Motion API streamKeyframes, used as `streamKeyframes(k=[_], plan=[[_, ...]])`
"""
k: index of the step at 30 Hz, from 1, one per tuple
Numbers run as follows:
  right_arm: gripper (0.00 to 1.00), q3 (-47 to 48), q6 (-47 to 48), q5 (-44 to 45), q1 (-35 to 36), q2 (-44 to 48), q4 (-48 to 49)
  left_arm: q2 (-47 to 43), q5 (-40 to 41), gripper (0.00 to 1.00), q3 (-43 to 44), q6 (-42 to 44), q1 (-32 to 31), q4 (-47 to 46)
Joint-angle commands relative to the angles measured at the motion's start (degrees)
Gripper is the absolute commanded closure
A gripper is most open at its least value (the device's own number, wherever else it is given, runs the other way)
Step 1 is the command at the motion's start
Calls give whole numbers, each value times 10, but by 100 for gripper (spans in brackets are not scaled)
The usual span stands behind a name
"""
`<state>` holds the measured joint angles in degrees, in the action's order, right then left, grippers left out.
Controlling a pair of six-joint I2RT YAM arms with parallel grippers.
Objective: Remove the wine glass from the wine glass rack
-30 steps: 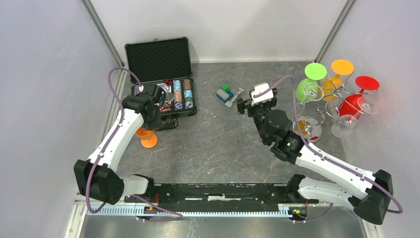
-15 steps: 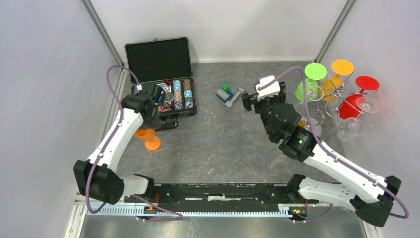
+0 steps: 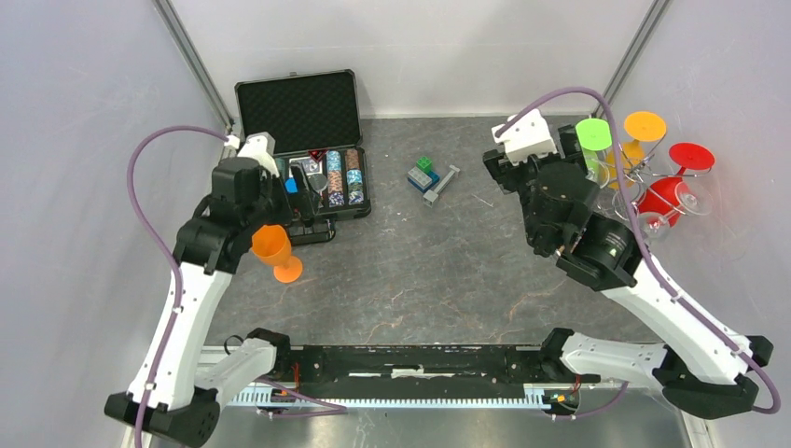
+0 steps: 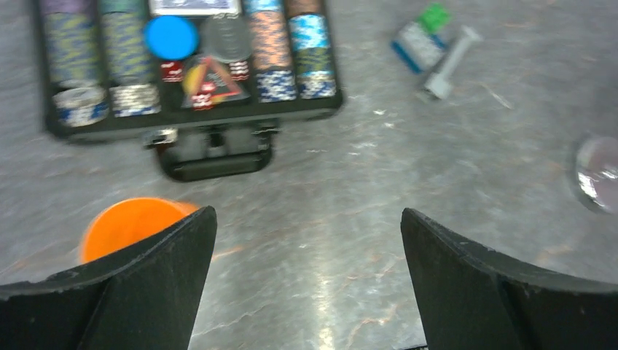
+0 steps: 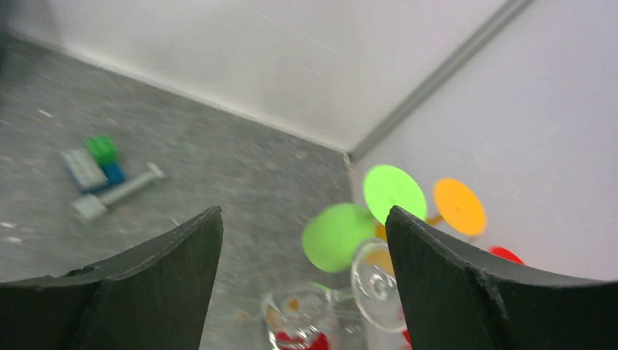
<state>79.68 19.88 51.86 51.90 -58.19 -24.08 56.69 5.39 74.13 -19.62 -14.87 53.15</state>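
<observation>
The wine glass rack, a silver wire stand, is in the back right corner. Green, orange and red wine glasses hang from it upside down. My right gripper hovers open just left of the rack; its wrist view shows the green wine glass and a clear one ahead of the open jaws. An orange wine glass stands upright on the table at the left. Raised above it, my left gripper is open and empty, the orange glass beside its left finger.
An open black case with poker chips lies at the back left, its handle toward me. Small blue and green blocks with a grey piece lie at the back middle. Grey walls close in on both sides.
My left gripper opened, let go of the orange glass and lifted away; the glass stays standing. My right gripper swung back and right toward the rack, still open.
</observation>
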Motion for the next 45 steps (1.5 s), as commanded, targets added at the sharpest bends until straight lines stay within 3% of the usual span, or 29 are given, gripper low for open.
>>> streamKeyframes(k=[1, 6, 8, 15, 25, 37, 45], plan=[[17, 17, 61, 134, -2, -27, -86, -41, -185, 0, -73, -22, 0, -187], [25, 39, 77, 131, -49, -62, -130, -49, -212, 0, -108, -49, 0, -245], [25, 69, 55, 96, -95, -95, -182, -42, -217, 0, -113, -54, 0, -250], [25, 89, 27, 66, -169, -148, -229, -18, -237, 0, -122, -58, 0, -249], [48, 116, -28, 90, -182, -166, -300, -6, -233, 0, -126, -48, 0, -244], [61, 117, -84, 92, -182, -155, -393, 16, -205, 0, -126, -43, 0, -220], [64, 90, -78, 74, -181, -123, -392, 29, -199, 0, -122, -43, 0, -209]])
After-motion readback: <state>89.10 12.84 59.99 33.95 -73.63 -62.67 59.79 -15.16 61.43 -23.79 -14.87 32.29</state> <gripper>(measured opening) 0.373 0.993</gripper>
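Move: The clear glass hangs upside down on the near-left side of the rack; its foot disc is about 12 cm to the right hand's right, 4 cm ahead and 10 cm lower. At nearly that height, the green foot lies 6 cm beyond the clear one and 2 cm farther right, and the yellow foot 8 cm beyond and 10 cm farther right. From the left hand, the clear foot is roughly 55 cm right, 5 cm ahead and 5 cm higher. Rightward and down, about 10 cm each way, the right hand swings in to the clear glass's foot, reaching forward some 4 cm and then easing back most of that. Its wrist turns clockwise, tips down and rolls left side down, nearly 30 degrees each, while the fingers narrow from wide to under half open around the disc; contact can't be seen. The open left hand swings right, away from the orange glass, then sinks slightly. ##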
